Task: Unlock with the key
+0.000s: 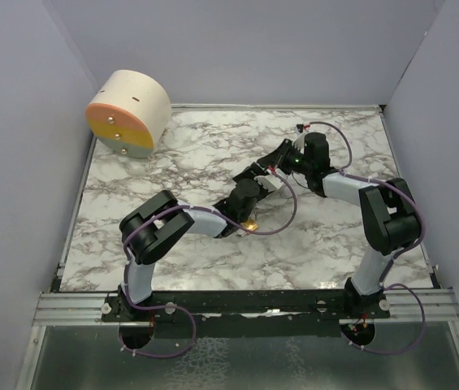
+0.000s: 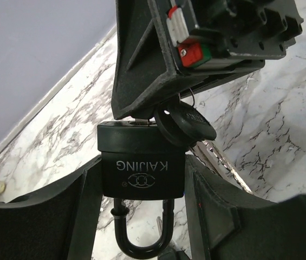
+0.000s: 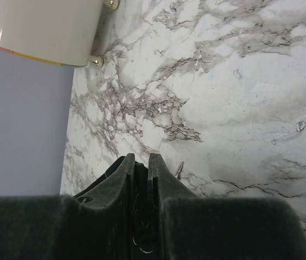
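Observation:
A black padlock (image 2: 142, 170) marked KAIJING hangs shackle (image 2: 142, 246) down between the fingers of my left gripper (image 2: 142, 162), which is shut on its body. From above, my right gripper (image 2: 158, 70) presses against the lock's keyhole end. It is shut on the key (image 3: 142, 179), a dark head pinched between its fingers, and only a glint of the blade (image 2: 142, 122) shows at the lock. A second black-headed key (image 2: 188, 124) dangles on the ring beside it. In the top view both grippers meet mid-table, left (image 1: 244, 210) and right (image 1: 255, 175).
A cream cylinder with an orange and yellow face (image 1: 127, 112) lies at the far left corner, also in the right wrist view (image 3: 44, 27). Grey walls (image 1: 18, 162) close in the marble table (image 1: 188, 154) on three sides.

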### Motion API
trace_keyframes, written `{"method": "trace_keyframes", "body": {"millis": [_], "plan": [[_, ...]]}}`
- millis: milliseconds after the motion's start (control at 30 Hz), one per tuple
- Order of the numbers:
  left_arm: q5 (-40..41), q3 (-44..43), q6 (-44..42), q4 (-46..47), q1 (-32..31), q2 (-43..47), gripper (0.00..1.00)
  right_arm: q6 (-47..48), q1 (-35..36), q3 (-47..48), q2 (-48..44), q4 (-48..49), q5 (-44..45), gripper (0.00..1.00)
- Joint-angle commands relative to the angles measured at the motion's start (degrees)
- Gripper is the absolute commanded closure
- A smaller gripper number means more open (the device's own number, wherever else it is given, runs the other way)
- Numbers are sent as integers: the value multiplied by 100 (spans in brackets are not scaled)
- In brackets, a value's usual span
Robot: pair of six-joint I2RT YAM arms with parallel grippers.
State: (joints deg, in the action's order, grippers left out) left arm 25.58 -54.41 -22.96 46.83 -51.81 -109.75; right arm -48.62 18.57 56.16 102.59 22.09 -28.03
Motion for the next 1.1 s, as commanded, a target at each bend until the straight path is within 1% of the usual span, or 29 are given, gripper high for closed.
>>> {"method": "trace_keyframes", "body": {"millis": [0, 300, 333, 400, 500, 600, 700, 767, 800, 900, 1000, 1067], "plan": [[-270, -729, -407, 1781, -296, 118, 100, -367, 421, -73, 285, -693, -981, 99], [-292, -666, -304, 1766, -308, 200, 100, -407, 422, -163, 33, -326, -1022, 99], [-302, -646, -267, 1737, -304, 243, 100, -431, 400, -200, -9, -185, -1050, 95], [-323, -589, -174, 1640, -302, 333, 100, -557, 326, -321, -128, 268, -1086, 82], [-336, -497, 97, 1445, -259, 512, 100, -733, 116, -417, -304, 867, -1252, 68], [-420, -353, 426, 1264, -172, 714, 100, -666, -83, -303, -500, 942, -1300, 58], [-524, -221, 741, 1124, -67, 882, 100, -562, -305, -143, -640, 842, -1360, 45], [-490, -157, 847, 1050, -26, 952, 100, -519, -502, -109, -728, 810, -1393, 42], [-447, -123, 935, 1005, 1, 986, 100, -498, -609, -113, -774, 785, -1409, 37], [-569, -62, 1339, 791, 207, 1132, 100, -355, -967, -203, -912, 731, -1463, 35], [-857, -7, 1936, 514, 522, 1220, 100, -227, -1360, -403, -1038, 739, -1507, 34], [-1010, 9, 2324, 329, 727, 1472, 100, -96, -1520, -592, -1152, 768, -1452, 29]]}}
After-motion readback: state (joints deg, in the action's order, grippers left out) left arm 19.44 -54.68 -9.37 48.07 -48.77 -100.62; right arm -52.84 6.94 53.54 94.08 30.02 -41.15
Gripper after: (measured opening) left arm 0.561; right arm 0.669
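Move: The right hand pinches the key in the keyhole of the black padlock, whose middle lies about 4 cm below that hand's pads, 2 cm left and 1 cm back. The left hand holds this padlock right between its pads, the key roughly 4 cm above and 2 cm right of them, level forward. From the left hand the gold padlock lies some 12 cm back, 3 cm left and 14 cm below; the loose black keys are roughly 3 cm back, 8 cm left and 15 cm below. The right fingers let go of the key after a short hold, spreading wide as the hand lifts about 8 cm, then swings some 6 cm to the right, away from the padlock, tipping up slightly. The left hand keeps its pinch on the padlock's sides, stays low at first, then also rises about 8 cm while rolling some 20 degrees, its left side dropping. ##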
